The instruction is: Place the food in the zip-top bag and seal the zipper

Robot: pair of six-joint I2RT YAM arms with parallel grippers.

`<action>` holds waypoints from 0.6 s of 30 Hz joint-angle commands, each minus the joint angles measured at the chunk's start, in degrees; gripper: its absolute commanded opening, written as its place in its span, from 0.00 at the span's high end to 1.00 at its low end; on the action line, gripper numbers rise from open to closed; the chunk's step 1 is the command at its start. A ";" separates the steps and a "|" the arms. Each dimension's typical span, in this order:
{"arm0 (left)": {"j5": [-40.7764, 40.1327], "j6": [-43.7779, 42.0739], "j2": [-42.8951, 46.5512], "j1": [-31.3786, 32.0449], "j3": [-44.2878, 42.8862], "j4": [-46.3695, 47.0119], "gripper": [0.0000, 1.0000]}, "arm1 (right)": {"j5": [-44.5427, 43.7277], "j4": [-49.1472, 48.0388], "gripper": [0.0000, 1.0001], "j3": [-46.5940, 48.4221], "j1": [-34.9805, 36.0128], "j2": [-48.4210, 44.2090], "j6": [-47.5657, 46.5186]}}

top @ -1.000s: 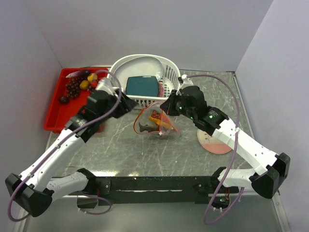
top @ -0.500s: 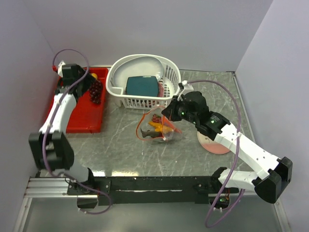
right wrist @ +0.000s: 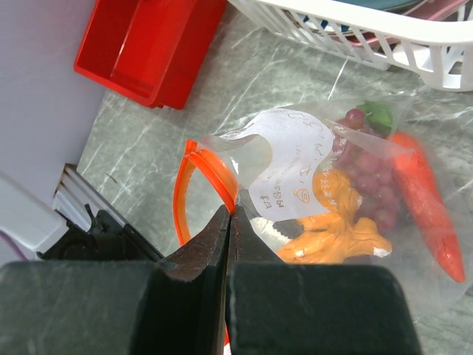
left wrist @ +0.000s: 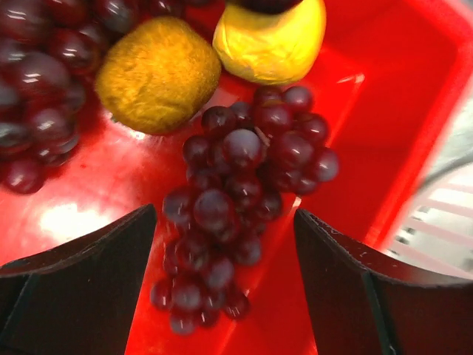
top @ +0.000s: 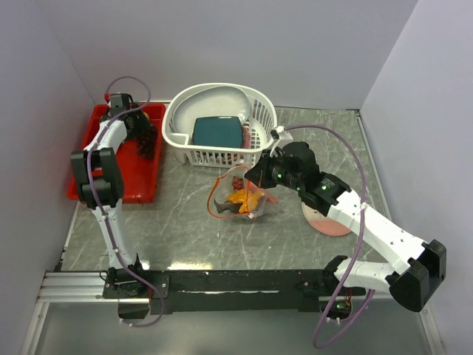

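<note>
The zip-top bag (top: 240,196) lies on the table's middle with its mouth gaping. My right gripper (right wrist: 231,214) is shut on its rim at the red-orange zipper (right wrist: 199,159). Inside the bag I see a carrot (right wrist: 425,211), a grape bunch (right wrist: 366,174), an orange piece (right wrist: 336,222) and a grey fish (top: 222,205). My left gripper (left wrist: 222,296) hangs open over the red tray (top: 140,181), its fingers on either side of a loose grape bunch (left wrist: 236,177) without touching it. A brownish-yellow round fruit (left wrist: 157,74), a yellow fruit (left wrist: 270,41) and more grapes (left wrist: 37,81) lie beyond.
A white slotted basket (top: 214,151) with a teal dish (top: 218,132) stands behind the bag, right of the tray. A pink-and-cream plate (top: 325,220) lies under the right arm. The tray's wall (left wrist: 384,89) rises just right of the left gripper.
The left arm swung from beside the bag to the back of the red tray and opened its jaws wider over the grapes. The right gripper kept its hold on the bag.
</note>
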State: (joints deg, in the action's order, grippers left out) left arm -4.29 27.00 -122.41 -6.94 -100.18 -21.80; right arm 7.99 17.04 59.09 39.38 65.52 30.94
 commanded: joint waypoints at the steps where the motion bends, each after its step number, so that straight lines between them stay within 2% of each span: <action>1: 1.49 -4.42 -3.61 -0.09 -5.46 -0.26 0.19 | 1.50 -2.80 1.00 -0.12 -0.35 -1.36 -0.97; 12: 2.36 -2.92 -6.97 0.08 -0.73 1.85 0.23 | 2.73 -3.24 1.00 0.06 -0.44 0.14 -0.70; 15: 2.71 -2.40 -5.91 0.17 1.03 2.73 0.34 | 3.08 -3.41 1.00 0.24 -0.44 0.58 -0.53; 16: 2.45 -2.13 -5.04 0.08 1.56 2.99 0.42 | 3.17 -3.50 1.00 0.24 -0.53 0.75 -0.62; 18: 2.45 -1.78 -4.24 0.17 2.09 2.82 0.49 | 3.35 -3.59 1.00 0.24 -0.44 0.93 -0.53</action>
State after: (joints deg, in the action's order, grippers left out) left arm -2.37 24.95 -129.10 -6.87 -99.92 -19.35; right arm 10.52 16.05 58.78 39.33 66.24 30.98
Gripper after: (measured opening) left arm 0.569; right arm 0.010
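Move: The near right-hand bunch of grapes in the red tray lies almost directly under the left hand, about 6 cm down and 1 cm to the right. The orange-brown ball sits some 4 cm ahead and 5 cm left, and the lemon about 8 cm ahead and 2 cm left; the other grape bunch lies roughly 11 cm left and 2 cm ahead. From the right hand, the near bunch is some 28 cm ahead, 39 cm left and 22 cm below. Straight down about 6 cm goes the left hand, onto the grape bunch in the red tray, fast at first and then easing off, with the fingers slanting forward and down. Late in the drop the open fingers start to close from either side around the nearer part of the bunch, narrowing by roughly a third until they come up against the grapes. ##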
